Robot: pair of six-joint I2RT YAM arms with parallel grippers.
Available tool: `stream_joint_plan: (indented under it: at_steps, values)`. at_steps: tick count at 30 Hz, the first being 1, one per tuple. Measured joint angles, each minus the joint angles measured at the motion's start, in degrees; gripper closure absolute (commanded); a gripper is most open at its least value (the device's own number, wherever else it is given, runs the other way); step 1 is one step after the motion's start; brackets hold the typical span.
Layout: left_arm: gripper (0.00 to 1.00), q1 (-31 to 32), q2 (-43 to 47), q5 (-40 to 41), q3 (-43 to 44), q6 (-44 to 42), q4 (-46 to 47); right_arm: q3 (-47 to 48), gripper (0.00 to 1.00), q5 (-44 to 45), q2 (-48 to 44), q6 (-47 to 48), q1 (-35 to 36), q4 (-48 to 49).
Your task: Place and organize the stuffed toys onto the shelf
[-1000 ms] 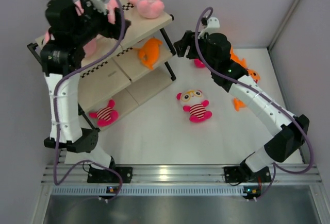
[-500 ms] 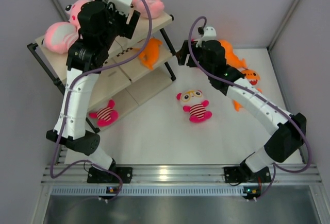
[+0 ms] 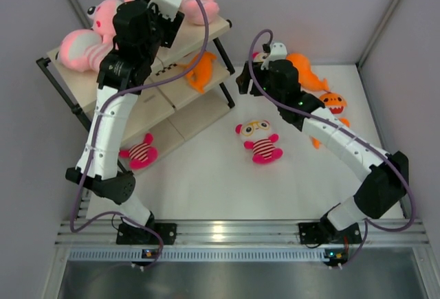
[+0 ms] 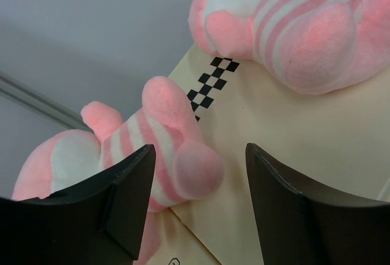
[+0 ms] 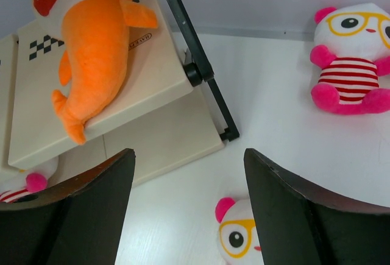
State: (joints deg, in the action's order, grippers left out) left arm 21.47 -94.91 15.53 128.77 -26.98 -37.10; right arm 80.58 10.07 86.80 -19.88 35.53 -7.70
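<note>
The shelf (image 3: 148, 106) stands at the back left. Three pale pink striped toys lie on its top board, two at the left end (image 3: 86, 38) and one at the right (image 3: 199, 0). My left gripper (image 4: 200, 149) hovers open over that board (image 4: 304, 137), and the nearer pink toy's foot (image 4: 195, 167) shows between its jaws, untouched. An orange fish (image 3: 196, 71) lies on the middle tier and a striped doll (image 3: 137, 153) on the lowest. My right gripper (image 5: 189, 155) is open above the table, over a bespectacled doll (image 5: 241, 237). Another doll (image 3: 260, 141) sits mid-table.
Two more orange fish toys (image 3: 306, 69) (image 3: 331, 103) lie on the table at the right, behind my right arm. The shelf's black frame leg (image 5: 207, 88) stands close to the right gripper. Grey walls close in the table at the back and both sides.
My left arm has swung right along the top board, uncovering the left pink toys lying there, and its jaws have narrowed somewhat. My right gripper has shifted slightly.
</note>
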Motion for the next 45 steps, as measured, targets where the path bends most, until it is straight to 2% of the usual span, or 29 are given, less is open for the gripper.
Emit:
stream_joint_plan:
  at_steps: [7,13,18,20,22,24,30,45]
  values:
    - [0.34,-1.7,-0.5,-1.7,0.0,-0.1,1.1,-1.5,0.27,0.3,-2.4,0.3,0.0,0.0]
    - [0.44,-3.2,-1.3,-2.5,0.0,0.0,1.2,-2.1,0.27,0.5,-2.9,0.4,0.0,0.0]
    - [0.69,-3.5,-1.5,-4.5,-0.2,0.1,1.2,-2.2,0.27,0.6,-3.0,0.4,0.0,0.0]
    - [0.76,-3.7,-1.5,-5.4,-0.5,0.3,1.2,-2.3,0.27,0.7,-3.2,0.4,0.0,0.0]
    - [0.93,-3.9,-1.5,-6.1,-1.0,0.4,1.4,-2.7,0.27,0.9,-3.6,0.4,0.0,-0.1]
    - [1.00,-4.2,-1.4,-6.7,-1.4,0.4,1.6,-3.1,0.27,0.9,-3.8,0.4,0.0,-0.2]
    - [1.00,-4.2,1.4,-9.4,-5.0,-0.3,2.1,-3.7,0.27,1.0,-4.7,0.4,0.0,-0.2]
    - [1.00,-4.2,18.4,-18.6,-17.8,-4.9,2.4,-5.2,0.27,0.3,-6.2,-0.3,0.0,0.2]
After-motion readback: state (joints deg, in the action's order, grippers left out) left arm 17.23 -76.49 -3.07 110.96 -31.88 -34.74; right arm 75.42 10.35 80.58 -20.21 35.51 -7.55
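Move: The near foot of the middle pink toy on the top shelf is just ahead of the left gripper's open fingers. The toy's middle lies about 3 cm ahead, 8 cm left and 2 cm below. From the same hand, the right-hand pink toy lies some 9 cm ahead and 7 cm right; the left-hand pink toy is about 4 cm back and 17 cm left. From the right hand, the middle toy lies roughly 7 cm ahead, 30 cm left and 17 cm higher. Ease the left gripper about 2 cm forward and slightly down onto the middle pink toy's near foot, shutting the fingers fully to pinch it. Then draw back some 10 cm towards the base, rising about 3 cm and turning roughly 10 degrees clockwise, keeping the pinch. Let the open right hand drift about 3 cm back and to the right. ##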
